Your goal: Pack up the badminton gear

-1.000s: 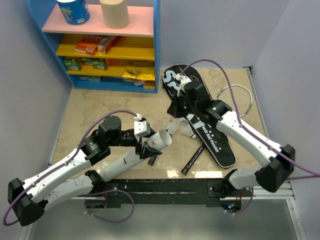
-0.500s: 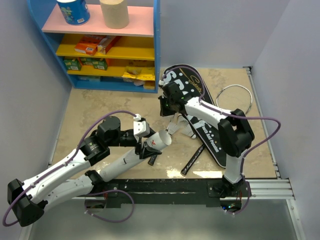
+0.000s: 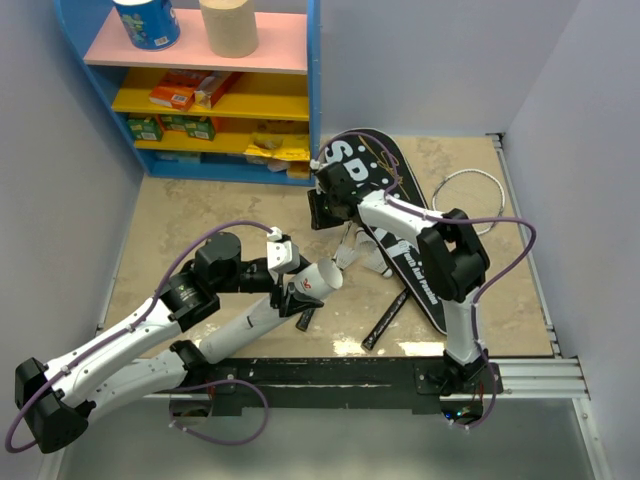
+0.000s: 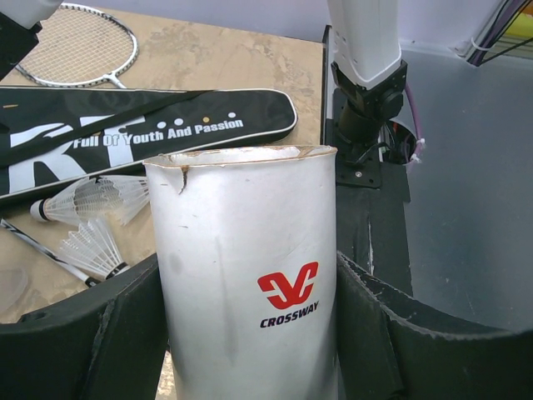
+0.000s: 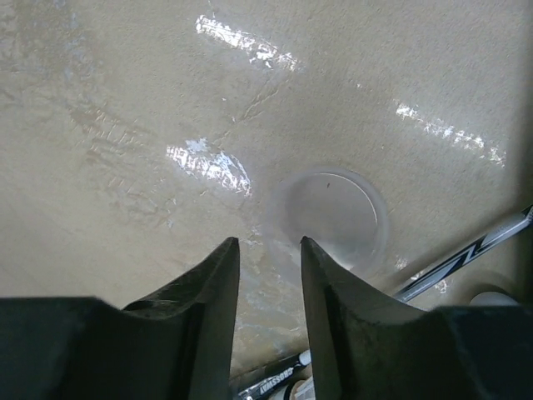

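Note:
My left gripper [image 3: 295, 291] [image 4: 250, 292] is shut on the long white tube [image 3: 262, 315] [image 4: 246, 258], whose open mouth points toward the table's middle. The black bag [image 3: 415, 255] [image 4: 133, 133] lettered SPORT lies diagonally at centre right. A white racket head [image 3: 470, 190] [image 4: 79, 46] sticks out beyond it, and a black handle [image 3: 385, 320] lies near the front edge. Three white shuttlecocks [image 3: 362, 258] [image 4: 92, 200] rest between tube and bag. My right gripper [image 3: 320, 207] [image 5: 269, 246] hovers open and empty over bare table beside a clear round lid [image 5: 329, 217]. A racket shaft [image 5: 466, 254] crosses its view's corner.
A blue shelf unit [image 3: 310, 90] stands at the back left with a blue roll [image 3: 147, 22], a tan roll [image 3: 228, 27] and small coloured boxes [image 3: 180, 95]. Grey walls close in left, right and back. The right arm's base [image 4: 366, 67] rises at the front right.
The right gripper swung left off the bag's edge to the table by the bag's top left edge, and its jaws went from shut to parted. The left arm and tube stayed put.

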`<state>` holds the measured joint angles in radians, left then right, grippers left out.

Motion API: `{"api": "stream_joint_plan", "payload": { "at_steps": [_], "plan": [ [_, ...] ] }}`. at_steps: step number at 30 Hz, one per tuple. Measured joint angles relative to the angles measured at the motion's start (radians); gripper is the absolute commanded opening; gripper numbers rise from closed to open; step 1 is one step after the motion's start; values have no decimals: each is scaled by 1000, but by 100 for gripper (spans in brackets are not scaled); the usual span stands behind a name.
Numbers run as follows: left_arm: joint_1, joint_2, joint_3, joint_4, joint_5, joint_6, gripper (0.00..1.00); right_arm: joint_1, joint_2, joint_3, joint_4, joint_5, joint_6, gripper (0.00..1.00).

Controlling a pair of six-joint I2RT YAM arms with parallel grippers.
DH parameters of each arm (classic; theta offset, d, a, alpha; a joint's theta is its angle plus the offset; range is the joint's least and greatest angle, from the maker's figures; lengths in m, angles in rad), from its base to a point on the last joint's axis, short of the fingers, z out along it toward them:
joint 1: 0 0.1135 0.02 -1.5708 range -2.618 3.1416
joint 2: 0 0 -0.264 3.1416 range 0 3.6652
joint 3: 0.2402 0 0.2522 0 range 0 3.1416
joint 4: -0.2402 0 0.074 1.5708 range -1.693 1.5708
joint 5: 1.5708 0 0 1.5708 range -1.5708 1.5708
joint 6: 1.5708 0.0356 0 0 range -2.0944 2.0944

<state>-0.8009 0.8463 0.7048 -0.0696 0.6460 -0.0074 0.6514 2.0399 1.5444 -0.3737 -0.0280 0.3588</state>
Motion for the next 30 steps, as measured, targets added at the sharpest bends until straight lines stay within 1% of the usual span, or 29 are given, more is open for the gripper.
{"api": "stream_joint_plan", "payload": {
  "at_steps": [2, 6, 9, 13, 16, 19, 25, 30],
  "plan": [
    [0, 0, 0, 0, -1, 0, 8, 0, -3, 2, 0, -1, -6, 50],
    [0, 0, 0, 0, -4, 0, 8, 0, -17, 17, -22, 2, -24, 56],
    [0, 0, 0, 0, -5, 0, 8, -4, -70, 11, -50, 16, -40, 57],
    [0, 0, 0, 0, -5, 0, 8, -27, -209, -29, -98, 22, -58, 59],
    [0, 0, 0, 0, -4, 0, 8, -56, -305, -70, -121, 33, -74, 59],
    [0, -1, 0, 0, -3, -1, 8, -74, -356, -124, -140, 37, -87, 59],
    [0, -4, 0, 0, -3, -1, 8, -75, -332, -205, -151, -17, -115, 59],
    [0, -4, 0, 0, -3, -1, 8, -76, -285, -227, -141, -93, -136, 60]
  ]
}}
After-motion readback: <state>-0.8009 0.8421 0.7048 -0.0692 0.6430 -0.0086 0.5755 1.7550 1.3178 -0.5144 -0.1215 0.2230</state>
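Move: Behind and to the right of the right hand, about 5 cm back, 9 cm right and near its height, lies the nearer shuttlecock. The racket shaft passes just before it, 3 cm back and 7 cm right; the second shuttlecock is some 3 cm back and 15 cm right. The clear lid lies at the fingertips, 3 cm ahead and 2 cm right. From the left hand, the nearer shuttlecock is about 19 cm ahead, 10 cm right and 18 cm below. Opening its fingers wider and leaving the clear lid on the table, the right hand lifts about 10 cm while swinging right, then draws back over the racket shaft and sinks some 7 cm towards the nearer shuttlecock, ending above it with fingers apart. The left hand keeps the white tube gripped and still. ##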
